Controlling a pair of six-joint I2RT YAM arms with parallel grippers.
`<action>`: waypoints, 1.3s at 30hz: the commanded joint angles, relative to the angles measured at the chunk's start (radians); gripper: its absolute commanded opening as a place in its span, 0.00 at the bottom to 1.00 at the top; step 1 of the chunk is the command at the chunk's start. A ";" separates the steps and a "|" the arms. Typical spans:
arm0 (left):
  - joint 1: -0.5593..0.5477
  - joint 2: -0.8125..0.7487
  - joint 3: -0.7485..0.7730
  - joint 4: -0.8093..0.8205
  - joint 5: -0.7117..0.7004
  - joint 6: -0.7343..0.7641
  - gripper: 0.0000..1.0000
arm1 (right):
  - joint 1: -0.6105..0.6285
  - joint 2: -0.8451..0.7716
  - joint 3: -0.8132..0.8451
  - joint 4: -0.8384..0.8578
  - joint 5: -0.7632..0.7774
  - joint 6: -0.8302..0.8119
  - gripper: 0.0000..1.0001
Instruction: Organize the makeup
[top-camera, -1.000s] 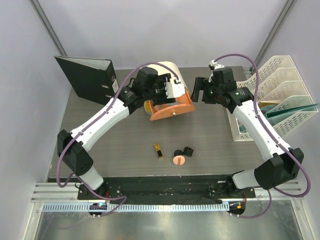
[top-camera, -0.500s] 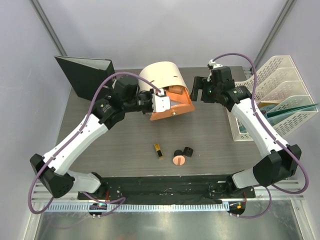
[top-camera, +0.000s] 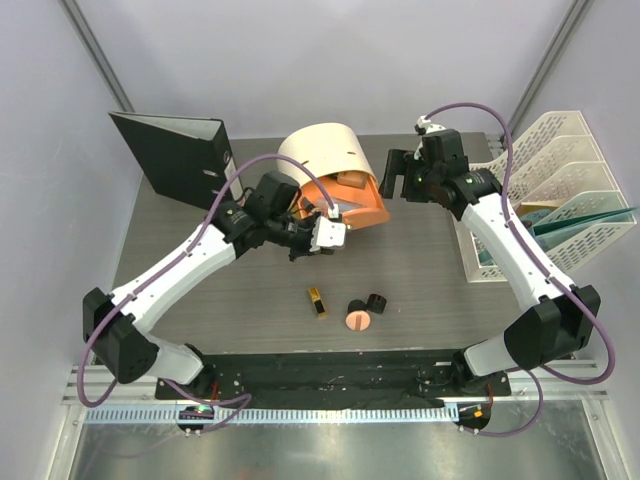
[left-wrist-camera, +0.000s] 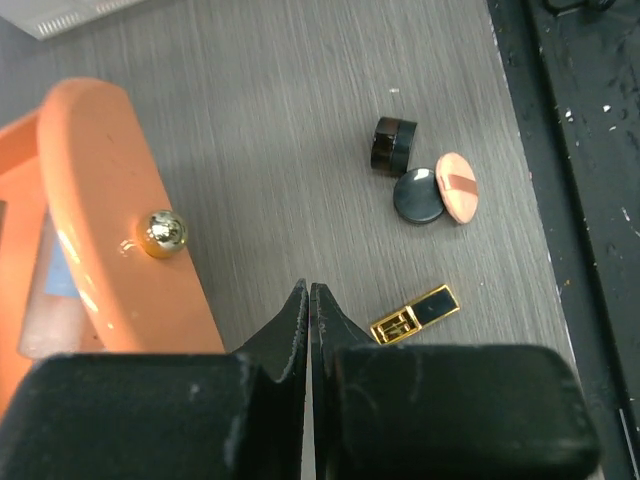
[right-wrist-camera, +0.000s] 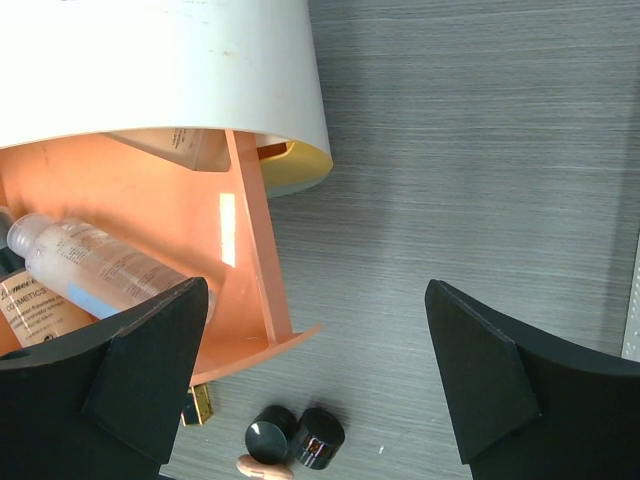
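Observation:
The cream-and-orange cylindrical box (top-camera: 325, 150) lies at the back middle with its orange drawer (top-camera: 350, 200) open. In the right wrist view a clear bottle (right-wrist-camera: 95, 265) and a peach bottle (right-wrist-camera: 35, 310) lie in the drawer (right-wrist-camera: 140, 200). On the table in front lie a black-gold lipstick (top-camera: 316, 302), two black jars (top-camera: 377, 302) and a pink compact (top-camera: 358, 321). My left gripper (top-camera: 330, 238) is shut and empty, just in front of the drawer and above the lipstick (left-wrist-camera: 415, 315). My right gripper (top-camera: 392, 180) is open and empty, right of the drawer.
A black binder (top-camera: 175, 155) stands at the back left. A white file rack (top-camera: 550, 205) stands along the right edge. The drawer's front (left-wrist-camera: 120, 220) has a gold knob (left-wrist-camera: 163, 232). The black table edge (top-camera: 330, 365) runs along the near side.
My left gripper has drawn back from the orange drawer toward the near side and now hangs in front of it. The right arm has hardly moved.

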 joint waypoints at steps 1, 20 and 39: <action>-0.004 0.033 -0.020 0.050 -0.026 -0.018 0.00 | -0.005 0.001 0.047 0.036 -0.004 -0.001 0.95; -0.003 0.116 -0.041 0.360 -0.374 -0.116 0.00 | -0.009 0.001 0.048 0.036 -0.013 -0.006 0.95; 0.083 -0.033 0.101 0.488 -0.267 -0.225 0.00 | -0.008 -0.105 0.071 0.020 -0.116 -0.055 0.64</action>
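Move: Close in front of the shut left fingers stands the open orange drawer: the middle of its front is about 6 cm ahead, 3 cm to the right and 8 cm below, and its left half is almost straight ahead. The clear bottle inside lies some 6 cm beyond that middle. On the table about 22 cm below, the lipstick is roughly 7 cm back and 1 cm right, the black pot 6 cm back and 11 cm right. From the right hand, the drawer front is about 9 cm back, 11 cm left and 9 cm below. Pushing with closed fingers pointing right and down, the left hand goes about 8.5 cm forward and 3.5 cm down against the left part of the drawer front, turning nearly 20 degrees counter-clockwise. It then lifts clear by some 9 cm, fingers tilting up. At the very end the right hand, still beside the cabinet, starts rising and narrows its wide-open fingers a little. ##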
